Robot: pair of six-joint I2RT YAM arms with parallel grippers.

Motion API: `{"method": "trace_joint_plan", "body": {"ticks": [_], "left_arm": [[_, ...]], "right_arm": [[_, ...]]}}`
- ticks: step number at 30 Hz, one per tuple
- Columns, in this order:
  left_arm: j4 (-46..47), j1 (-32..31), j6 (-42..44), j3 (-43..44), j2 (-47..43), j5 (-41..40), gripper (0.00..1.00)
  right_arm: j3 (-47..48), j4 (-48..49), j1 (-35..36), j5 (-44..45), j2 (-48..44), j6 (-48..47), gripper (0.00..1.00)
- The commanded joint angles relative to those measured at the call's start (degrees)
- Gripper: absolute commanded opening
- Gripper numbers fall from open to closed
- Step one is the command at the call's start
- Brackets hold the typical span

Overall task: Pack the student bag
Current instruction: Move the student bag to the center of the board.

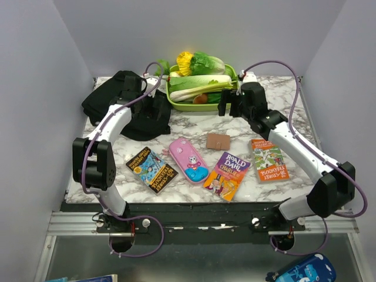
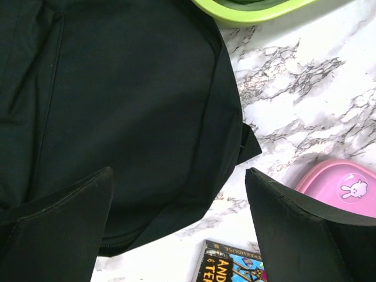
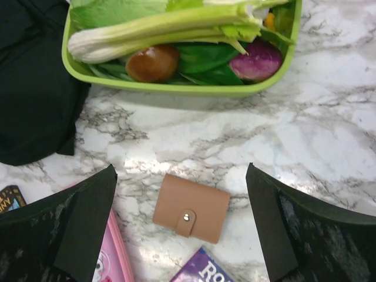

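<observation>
The student bag [image 1: 114, 97] is a large black fabric backpack lying flat at the back left of the marble table [image 1: 188, 126]. My left gripper [image 1: 154, 110] hovers open over the bag's right part; in the left wrist view the bag [image 2: 129, 100] fills most of the picture, and nothing sits between the left gripper's [image 2: 179, 171] fingers. My right gripper [image 1: 230, 109] hangs open at the front right corner of the green tray, and in its wrist view the right gripper [image 3: 181, 167] is above a small brown wallet [image 3: 191, 207] without touching it.
A green tray [image 1: 176, 104] of vegetables stands at the back centre. Along the front lie a dark book [image 1: 151, 169], a pink pencil case [image 1: 188, 160], the brown wallet [image 1: 218, 141], a Roald Dahl book [image 1: 227, 174] and a Treehouse book [image 1: 269, 160].
</observation>
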Motion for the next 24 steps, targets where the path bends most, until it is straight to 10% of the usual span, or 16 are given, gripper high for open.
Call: {"method": "trace_joint_plan", "body": {"ticks": [1, 24], "left_arm": [[2.8, -2.4, 4.6, -2.8, 0.6, -2.5, 0.99], [10.4, -5.9, 8.5, -6.8, 11.2, -15.2, 0.95]], "right_arm": [[-4.4, 1.9, -0.1, 1.7, -5.2, -0.2, 1.00], [-9.8, -0.4, -0.1, 0.9, -10.2, 0.8, 1.00]]}}
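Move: The student bag's middle lies about 15 cm to the left hand's left, 10 cm ahead and 13 cm below; its right edge by the strap is only some 4 cm to the hand's right, level with it and 12 cm down. The green basket's middle is roughly 20 cm ahead and 20 cm right; the pink case is 17 cm back and 13 cm right. From the right hand the bag's middle is about 45 cm left, 9 cm ahead, 22 cm below. Sinking about 10 cm, the left hand brings its wide-open fingers down onto the student bag's right edge beside the strap, first easing some 3 cm back and right, then returning forward and left while tilting about 15 degrees so they point more steeply down. Meanwhile the empty right hand draws about 4 cm back and right, still open. ##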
